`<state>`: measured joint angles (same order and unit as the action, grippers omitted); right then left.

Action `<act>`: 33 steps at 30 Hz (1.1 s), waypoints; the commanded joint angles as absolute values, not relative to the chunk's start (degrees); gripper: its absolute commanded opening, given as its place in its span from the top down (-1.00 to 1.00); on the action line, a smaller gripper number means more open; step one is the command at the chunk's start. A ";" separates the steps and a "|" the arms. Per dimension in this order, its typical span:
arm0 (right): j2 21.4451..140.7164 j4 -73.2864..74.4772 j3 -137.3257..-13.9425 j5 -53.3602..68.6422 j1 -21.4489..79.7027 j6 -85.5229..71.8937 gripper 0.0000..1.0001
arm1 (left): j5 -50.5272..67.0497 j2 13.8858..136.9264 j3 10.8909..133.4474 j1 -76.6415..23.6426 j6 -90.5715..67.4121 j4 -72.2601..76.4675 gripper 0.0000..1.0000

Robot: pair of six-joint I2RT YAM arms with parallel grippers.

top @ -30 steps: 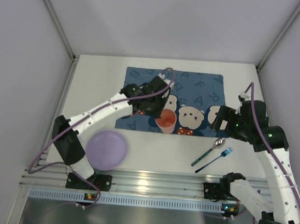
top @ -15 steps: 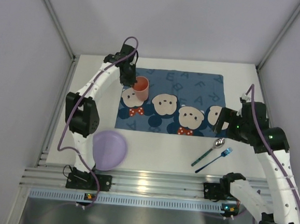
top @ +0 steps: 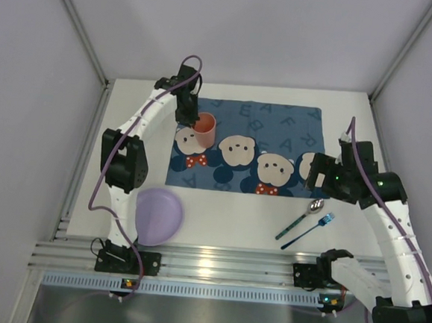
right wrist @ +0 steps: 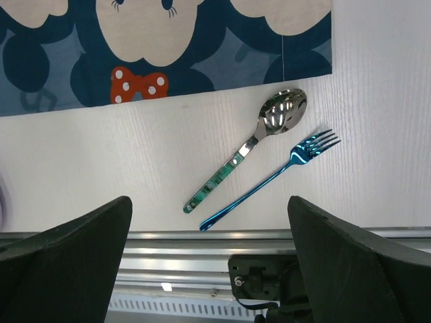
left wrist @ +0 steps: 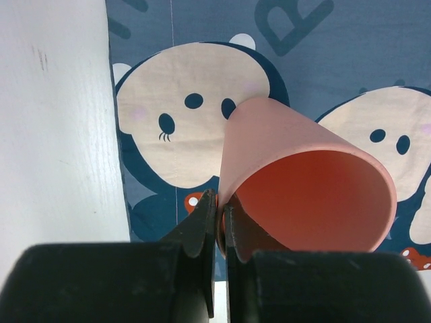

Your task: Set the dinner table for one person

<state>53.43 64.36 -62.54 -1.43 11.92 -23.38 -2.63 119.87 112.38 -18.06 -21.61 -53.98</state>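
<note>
A salmon-pink cup (top: 206, 128) is at the far left part of the blue mouse-print placemat (top: 286, 126), which lies on the white dinner table (top: 141, 118). My left gripper (top: 187, 117) is shut on the cup's rim. In the left wrist view its fingers pinch the cup's (left wrist: 296, 161) wall, one inside and one outside, at the left gripper (left wrist: 220, 203). My right gripper (top: 318, 172) hangs open over the mat's near right corner. In the right wrist view the spoon (right wrist: 250, 147) and blue fork (right wrist: 276, 177) lie below the right gripper (right wrist: 209, 205), untouched.
A purple plate (top: 156, 215) lies on the table at the near left, close to the aluminium rail (top: 216, 260). The spoon (top: 302, 216) and fork (top: 309, 229) lie side by side in front of the mat's near right corner. White walls close in the table.
My left arm carried the cup from the mat's near middle to its far left part, then held nearly still. The right gripper shifted slightly and stays open.
</note>
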 commanded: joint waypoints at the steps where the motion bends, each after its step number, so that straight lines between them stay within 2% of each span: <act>1: 53.61 61.88 -62.32 -1.14 11.69 -22.15 -1.00 | -3.43 119.53 114.08 -17.75 -22.50 -54.67 0.88; 5: 53.44 61.70 -61.70 -0.88 11.78 -21.97 -0.99 | -3.34 119.36 114.08 -17.75 -22.94 -54.76 0.87; 6: 53.35 61.70 -61.35 -0.79 11.78 -22.06 -0.99 | -2.99 119.27 114.17 -17.75 -23.11 -54.67 1.00; 11: 51.77 61.70 -59.94 -0.70 11.78 -22.06 -1.00 | -0.27 117.43 114.87 -18.63 -25.57 -51.95 1.00; 15: 51.33 62.05 -59.41 -0.44 11.78 -22.06 -0.99 | 6.06 117.33 115.66 -22.83 -28.82 -44.22 1.00; 18: 50.98 63.01 -60.11 -0.53 11.86 -22.06 -0.99 | 6.33 121.70 120.65 -26.70 -30.32 -39.56 1.00; 23: 49.40 65.47 -61.43 -1.23 11.78 -21.97 -0.99 | 7.64 132.70 136.83 -30.84 -34.61 -34.22 1.00; 28: 47.46 68.11 -62.58 -1.58 11.78 -23.37 -0.99 | 7.47 138.15 138.16 -33.57 -39.81 -26.11 1.00; 33: 50.62 65.84 -69.93 3.85 11.78 -23.56 -1.00 | 5.81 137.03 138.08 -35.94 -36.13 -29.51 1.00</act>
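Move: The far-right part of the placemat, where the held cup is being taken, lies some 29 cm right of the left hand, about 5 cm ahead and 12 cm below. The cup's middle sits about 4 cm right and 5 cm down from this hand, the mat's middle roughly 18 cm right and level with it, the plate about 9 cm left and 29 cm back. From the right hand, that far-right part lies about 31 cm ahead and 10 cm left. Keeping its shut fingers pinched on the cup's rim, the left hand first stays in place, then sweeps about 26 cm right and some 4 cm forward over the placemat towards its far-right part. It arcs up 7 to 8 cm and sinks again by more than half of that, while the wrist tilts some 30 degrees so that the fingertips swing out to the right. ##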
